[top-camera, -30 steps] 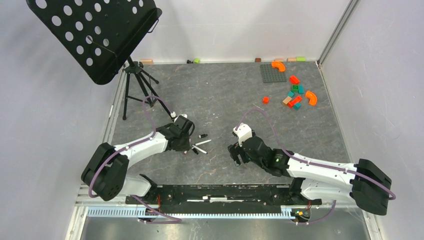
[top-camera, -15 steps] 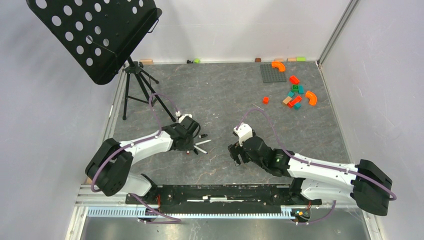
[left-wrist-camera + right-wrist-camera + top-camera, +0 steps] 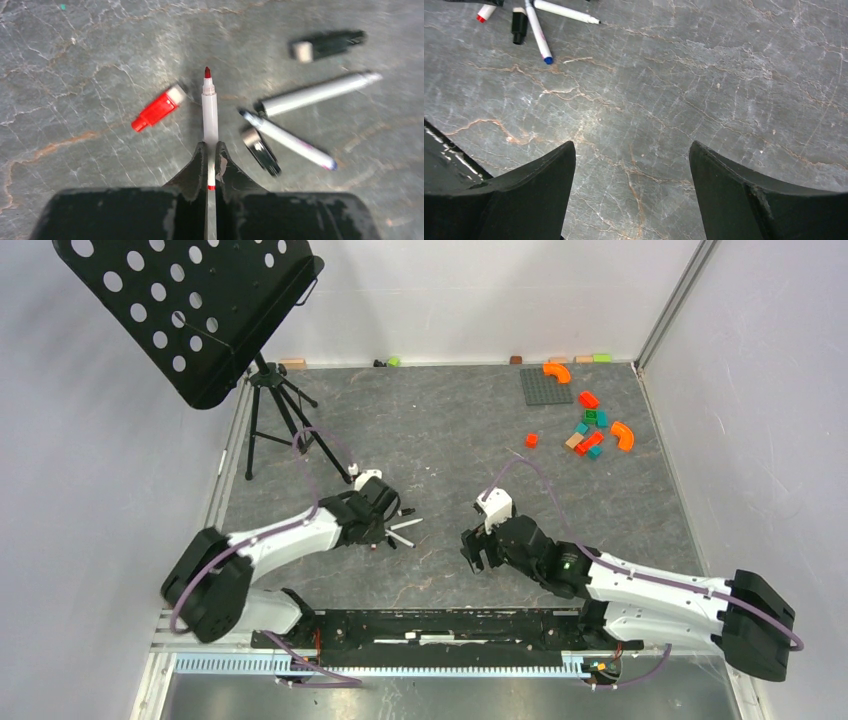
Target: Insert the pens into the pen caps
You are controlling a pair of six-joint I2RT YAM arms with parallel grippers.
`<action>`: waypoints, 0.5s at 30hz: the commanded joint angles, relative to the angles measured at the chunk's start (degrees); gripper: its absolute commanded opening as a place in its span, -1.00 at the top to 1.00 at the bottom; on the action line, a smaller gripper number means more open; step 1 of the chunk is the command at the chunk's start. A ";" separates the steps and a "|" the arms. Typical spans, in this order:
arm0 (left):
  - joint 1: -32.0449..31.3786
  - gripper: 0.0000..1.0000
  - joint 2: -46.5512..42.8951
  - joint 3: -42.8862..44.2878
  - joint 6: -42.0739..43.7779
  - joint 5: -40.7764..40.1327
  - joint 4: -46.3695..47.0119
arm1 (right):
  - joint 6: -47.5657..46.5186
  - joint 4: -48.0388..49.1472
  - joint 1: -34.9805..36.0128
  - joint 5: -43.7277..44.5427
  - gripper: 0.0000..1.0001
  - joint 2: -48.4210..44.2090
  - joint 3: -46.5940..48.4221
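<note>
My left gripper (image 3: 210, 145) is shut on the white barrel of a red-tipped pen (image 3: 210, 107), whose tip points away from me. A red pen cap (image 3: 159, 107) lies just left of that tip, apart from it. To the right lie a white pen with a dark tip (image 3: 317, 91), a pen with a blue end (image 3: 292, 141), a black cap (image 3: 259, 151) and another black cap (image 3: 327, 45). In the top view the left gripper (image 3: 385, 527) sits over this cluster. My right gripper (image 3: 631, 150) is open over bare floor, with the pens (image 3: 540, 36) far at its upper left.
A black perforated music stand (image 3: 190, 310) on a tripod (image 3: 275, 415) stands at the back left. Coloured toy blocks (image 3: 590, 432) and a grey baseplate (image 3: 546, 386) lie at the back right. Walls close in the marbled grey table (image 3: 440, 440).
My left gripper has slid a little toward the pens and shut on the red-tipped pen. The right arm has shifted slightly to the right, its gripper still open.
</note>
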 commanded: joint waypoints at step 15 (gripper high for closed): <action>-0.74 0.95 -35.88 -11.17 -6.85 29.03 27.33 | 13.31 42.15 0.09 -26.11 -0.76 -8.45 -11.97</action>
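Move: The pen with the red tip is already shut in the left fingers, just at the table. The open right gripper it is taken towards stands some 18 cm to the left hand's right, 4 cm nearer and 7 cm higher. From the left hand, the red cap is 3 cm ahead and 3 cm left, the near black cap 3 cm right, the blue pen 4 cm right and 1 cm ahead. From the right hand, the held pen is roughly 18 cm left, 5 cm ahead and 7 cm below. The pen with the red tip goes quickly up about 14 cm and rightward by half as much in the left fingers' kept pinch, as the left wrist swings some 40 degrees to point rightward and tips up. The empty right hand, still wide open, backs, shifts left and rises, about 5 cm each way, rolling some 30 degrees until its fingers point more level and towards the left hand. ##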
